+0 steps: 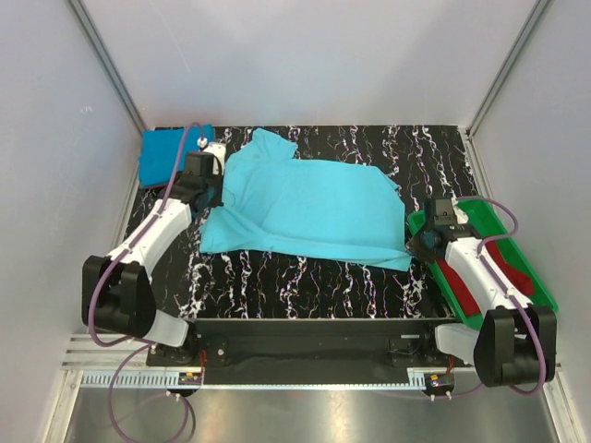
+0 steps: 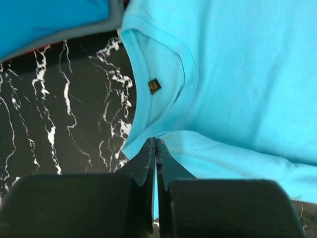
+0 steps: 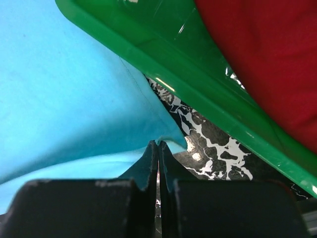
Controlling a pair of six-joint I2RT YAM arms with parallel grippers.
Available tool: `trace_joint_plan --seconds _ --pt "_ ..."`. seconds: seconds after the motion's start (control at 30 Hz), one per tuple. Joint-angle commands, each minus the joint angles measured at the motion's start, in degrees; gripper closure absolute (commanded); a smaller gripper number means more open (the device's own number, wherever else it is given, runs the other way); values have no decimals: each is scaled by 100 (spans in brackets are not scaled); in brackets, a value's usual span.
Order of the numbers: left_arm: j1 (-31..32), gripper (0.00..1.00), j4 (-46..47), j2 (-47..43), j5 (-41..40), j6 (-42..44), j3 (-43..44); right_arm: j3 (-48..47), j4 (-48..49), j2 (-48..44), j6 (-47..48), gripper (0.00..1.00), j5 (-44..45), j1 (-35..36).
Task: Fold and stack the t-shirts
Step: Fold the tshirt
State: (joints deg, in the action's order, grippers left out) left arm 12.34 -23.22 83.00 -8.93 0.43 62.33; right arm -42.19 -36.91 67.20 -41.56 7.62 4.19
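Observation:
A light turquoise t-shirt [image 1: 305, 203] lies spread over the middle of the black marbled table. My left gripper [image 1: 214, 191] is at its left edge, shut on a fold of the cloth just below the collar [image 2: 163, 74]. My right gripper [image 1: 413, 242] is shut on the shirt's near right corner [image 3: 171, 139], next to the green tray. A deeper blue t-shirt [image 1: 166, 152] lies folded at the back left, with a grey edge [image 2: 74, 34] showing under it. Dark red t-shirts [image 1: 508, 263] lie in the tray.
The green plastic tray [image 1: 480, 219] stands at the table's right edge, its rim [image 3: 198, 84] close to my right fingers. White walls and metal posts close in the back and both sides. The table's black frame runs along the near edge.

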Motion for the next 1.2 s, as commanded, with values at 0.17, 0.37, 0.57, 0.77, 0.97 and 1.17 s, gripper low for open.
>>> trace_joint_plan --seconds 0.17,0.37,0.57,0.77,0.97,1.17 --pt "-179 100 635 321 496 203 315 -351 271 320 315 100 407 -49" --pt "-285 100 661 664 392 230 456 -377 377 285 482 100 776 -58" --pt "-337 100 749 902 480 221 719 -316 886 285 763 100 469 -58" --pt "-337 100 890 1060 401 238 860 -439 992 689 948 100 618 -58" --pt "-346 100 846 1271 260 344 966 -474 1168 961 1088 100 688 -58" --pt "-425 100 819 1456 216 362 1071 -649 1221 1225 1150 100 723 -67"
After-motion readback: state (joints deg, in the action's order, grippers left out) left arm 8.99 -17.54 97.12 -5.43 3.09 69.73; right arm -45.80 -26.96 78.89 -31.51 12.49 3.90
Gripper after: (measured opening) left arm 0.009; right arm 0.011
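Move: My left hand holds the t-shirt's near edge; the far shoulder it is being taken towards lies about 20 cm ahead, 5 to the right and some 12 lower. The collar label is about 7 cm ahead of that hand, the blue stack roughly 20 ahead and 16 left. My right hand grips the hem end, with the far hem corner about 30 cm ahead and 11 left, 6 lower. The green bin's middle sits about 29 cm to its right and 3 back. Keeping both pinches on the t-shirt's near edge, I carry it forward over the shirt together: my left hand goes about 5.5 cm past the collar's near side towards the far shoulder, sinking some 3 cm in two dips. My right hand goes nearly 5 cm forward, drifting a little right until it is close by the green bin's rim, sinking slightly and rolling about 10 degrees, left side down. ##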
